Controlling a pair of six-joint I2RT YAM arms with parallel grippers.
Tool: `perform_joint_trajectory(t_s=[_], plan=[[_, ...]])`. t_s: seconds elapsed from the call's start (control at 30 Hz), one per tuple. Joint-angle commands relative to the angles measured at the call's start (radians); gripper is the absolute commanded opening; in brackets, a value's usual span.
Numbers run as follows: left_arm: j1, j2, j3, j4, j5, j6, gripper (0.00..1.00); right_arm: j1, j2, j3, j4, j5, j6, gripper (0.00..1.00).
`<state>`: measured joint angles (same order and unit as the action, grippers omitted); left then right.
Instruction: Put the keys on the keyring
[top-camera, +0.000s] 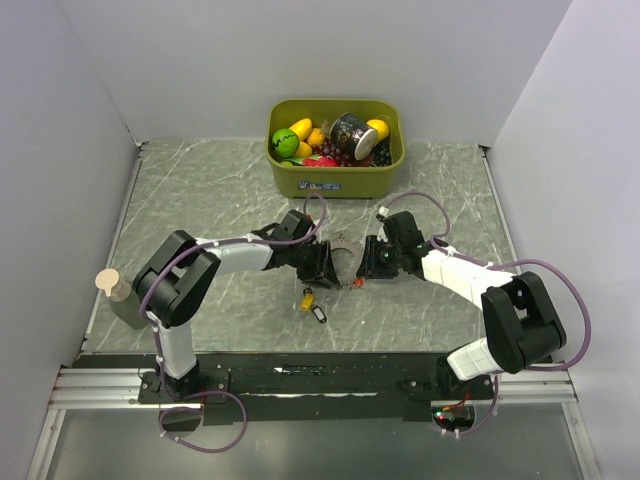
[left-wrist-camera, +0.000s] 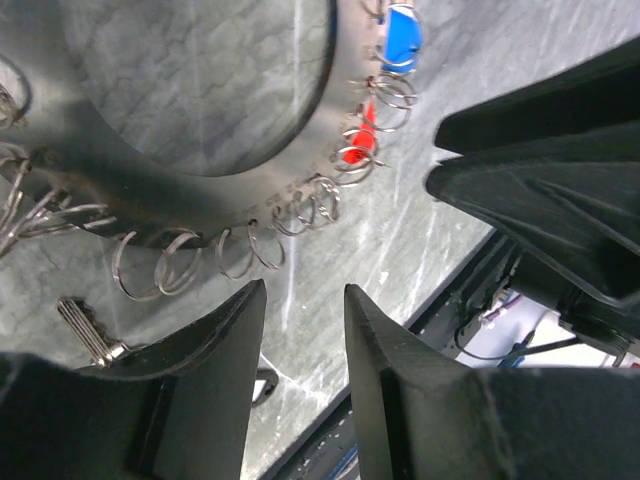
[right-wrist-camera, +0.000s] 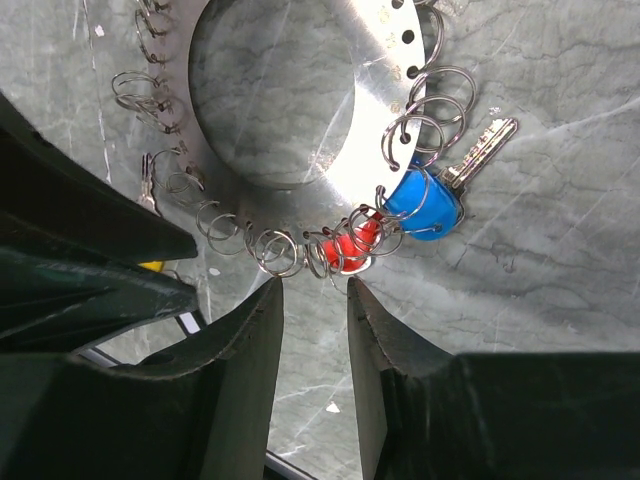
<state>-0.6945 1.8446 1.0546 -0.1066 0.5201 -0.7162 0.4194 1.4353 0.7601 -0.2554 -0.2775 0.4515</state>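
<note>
The keyring (top-camera: 343, 247), a flat silver disc with a big hole and small split rings along its rim, lies on the table between both grippers. A blue key (right-wrist-camera: 425, 200) and a red key (right-wrist-camera: 350, 245) hang on its rim rings. They show too in the left wrist view, the blue key (left-wrist-camera: 402, 35) above the red key (left-wrist-camera: 360, 145). A yellow key (top-camera: 307, 298) and a black key (top-camera: 320, 314) lie loose in front of the ring. My left gripper (left-wrist-camera: 305, 295) stands open just off the rim, nothing between its fingers. My right gripper (right-wrist-camera: 315, 290) is open at the rim beside the red key.
An olive bin (top-camera: 335, 182) of toy fruit and a dark can stands at the back centre. A small bottle (top-camera: 115, 295) sits at the table's left edge. Grey walls close in the left, right and back. The two grippers are close together over the ring.
</note>
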Motion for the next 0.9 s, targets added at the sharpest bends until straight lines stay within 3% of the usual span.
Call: perform_joint_trajectory(t_s=[0.0, 0.5, 0.77, 0.87], plan=[[-0.008, 0.021, 0.012, 0.038, -0.011, -0.008, 0.43, 0.005, -0.026, -0.008, 0.01, 0.014, -0.007, 0.4], [-0.013, 0.065, 0.03, 0.039, -0.051, 0.02, 0.24, 0.005, -0.039, -0.012, 0.002, 0.024, -0.008, 0.39], [-0.014, 0.077, 0.038, 0.044, -0.077, 0.024, 0.23, 0.005, -0.047, -0.01, 0.001, 0.023, -0.01, 0.4], [-0.013, 0.071, 0.035, 0.053, -0.077, 0.026, 0.16, 0.005, -0.052, -0.01, 0.001, 0.023, -0.01, 0.39]])
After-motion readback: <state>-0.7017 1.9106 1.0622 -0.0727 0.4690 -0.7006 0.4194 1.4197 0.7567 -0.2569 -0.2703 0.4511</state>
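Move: The wire loop to grab, on the keyring's near edge, is about 3 cm below the left fingertips and 1 cm ahead. The keyring's centre is some 7 cm ahead and 3 cm to the right; the red key is about 6 cm right and 1 cm ahead, the yellow key roughly 8 cm left and 4 cm back. From the right hand, that loop is some 6 cm left, 2 cm back and 3 cm below. Lower the left gripper about 2.5 cm, nearly straight down, onto the loop hanging from the keyring's near rim, keeping the fingers slanted down to the right. Close them from not quite half open to about a fifth as you sink, easing just under 1 cm forward, so the two tips come in on either side of the wire and pinch it. ##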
